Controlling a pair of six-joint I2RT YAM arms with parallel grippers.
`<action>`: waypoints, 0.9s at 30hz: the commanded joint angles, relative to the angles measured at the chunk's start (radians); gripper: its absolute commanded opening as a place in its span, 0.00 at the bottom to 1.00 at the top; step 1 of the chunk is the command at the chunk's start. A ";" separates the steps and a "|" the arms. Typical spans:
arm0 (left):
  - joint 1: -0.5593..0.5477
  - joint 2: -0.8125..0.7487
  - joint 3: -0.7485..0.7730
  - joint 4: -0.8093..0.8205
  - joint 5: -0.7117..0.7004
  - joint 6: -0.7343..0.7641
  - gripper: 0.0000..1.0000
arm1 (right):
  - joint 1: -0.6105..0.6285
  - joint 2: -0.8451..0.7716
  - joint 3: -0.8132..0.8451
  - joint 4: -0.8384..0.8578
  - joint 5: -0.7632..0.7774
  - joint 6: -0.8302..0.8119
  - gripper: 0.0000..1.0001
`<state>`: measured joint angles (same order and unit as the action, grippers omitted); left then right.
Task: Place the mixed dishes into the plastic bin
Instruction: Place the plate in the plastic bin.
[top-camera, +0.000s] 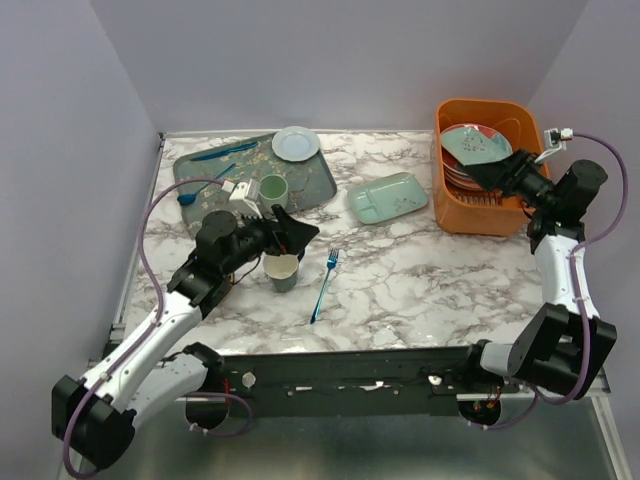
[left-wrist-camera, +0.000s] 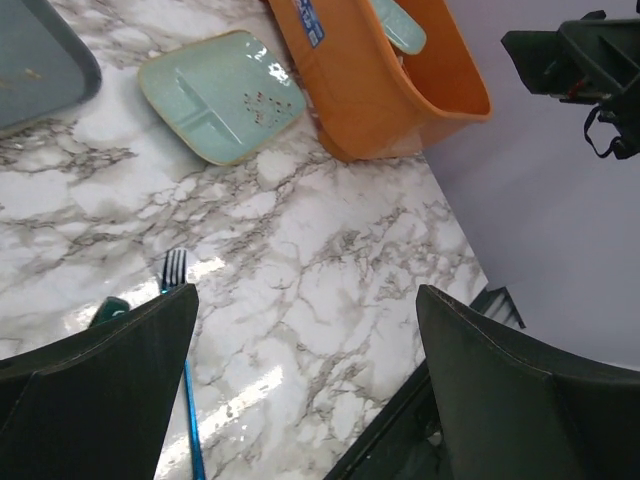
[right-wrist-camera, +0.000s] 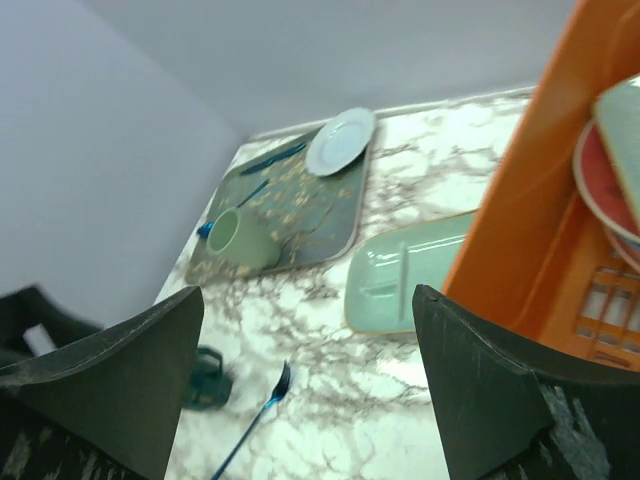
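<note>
The orange plastic bin (top-camera: 470, 212) stands at the back right and holds several stacked plates (top-camera: 462, 172) with a pale-green dish (top-camera: 478, 146) on top. A pale-green divided dish (top-camera: 388, 197) lies on the table left of the bin. It also shows in the left wrist view (left-wrist-camera: 220, 95) and the right wrist view (right-wrist-camera: 405, 275). A dark mug (top-camera: 282, 270) stands in front of my left gripper (top-camera: 298, 233), which is open and empty just above it. My right gripper (top-camera: 480, 168) is open and empty over the bin's near side.
A dark floral tray (top-camera: 312, 184) at the back left carries a pale round plate (top-camera: 296, 143), a green mug (top-camera: 272, 188) standing upright and blue utensils (top-camera: 222, 152). A blue fork (top-camera: 325, 283) lies on the marble right of the dark mug.
</note>
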<state>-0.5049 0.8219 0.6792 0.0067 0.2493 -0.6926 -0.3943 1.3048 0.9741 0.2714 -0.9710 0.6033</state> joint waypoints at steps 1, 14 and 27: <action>-0.047 0.137 0.085 0.107 0.058 -0.102 0.99 | -0.005 -0.104 -0.074 0.054 -0.251 -0.086 0.93; -0.182 0.611 0.328 0.164 -0.125 -0.192 0.99 | -0.005 -0.272 -0.143 -0.093 -0.379 -0.289 0.93; -0.152 1.054 0.575 0.216 -0.199 -0.261 0.93 | -0.006 -0.279 -0.150 -0.120 -0.402 -0.307 0.93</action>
<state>-0.6758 1.7752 1.1881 0.1814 0.0967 -0.9161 -0.3946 1.0359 0.8345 0.1734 -1.3369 0.3164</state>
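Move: About 22 cm ahead of the left hand, 20 cm to its right and some 24 cm below lies the divided plate on the table. The orange bin stands roughly 4 cm farther out than that plate and 27 cm to its right. Nearly under the left hand are the fork, about 5 cm right, and the mug, about 6 cm left, both roughly level with it. From the right hand the plate lies some 7 cm ahead, 18 cm left and 27 cm below. Swinging right at first, then reaching forward and sinking some 10 cm, the left hand travels roughly 22 cm in all towards the divided plate, tipping its fingers about 20 degrees further down and keeping them wide open without touching it. The empty, open right hand draws back about 10 cm and left 6 away from the bin, turning some 20 degrees counter-clockwise and tilting its fingers up. ##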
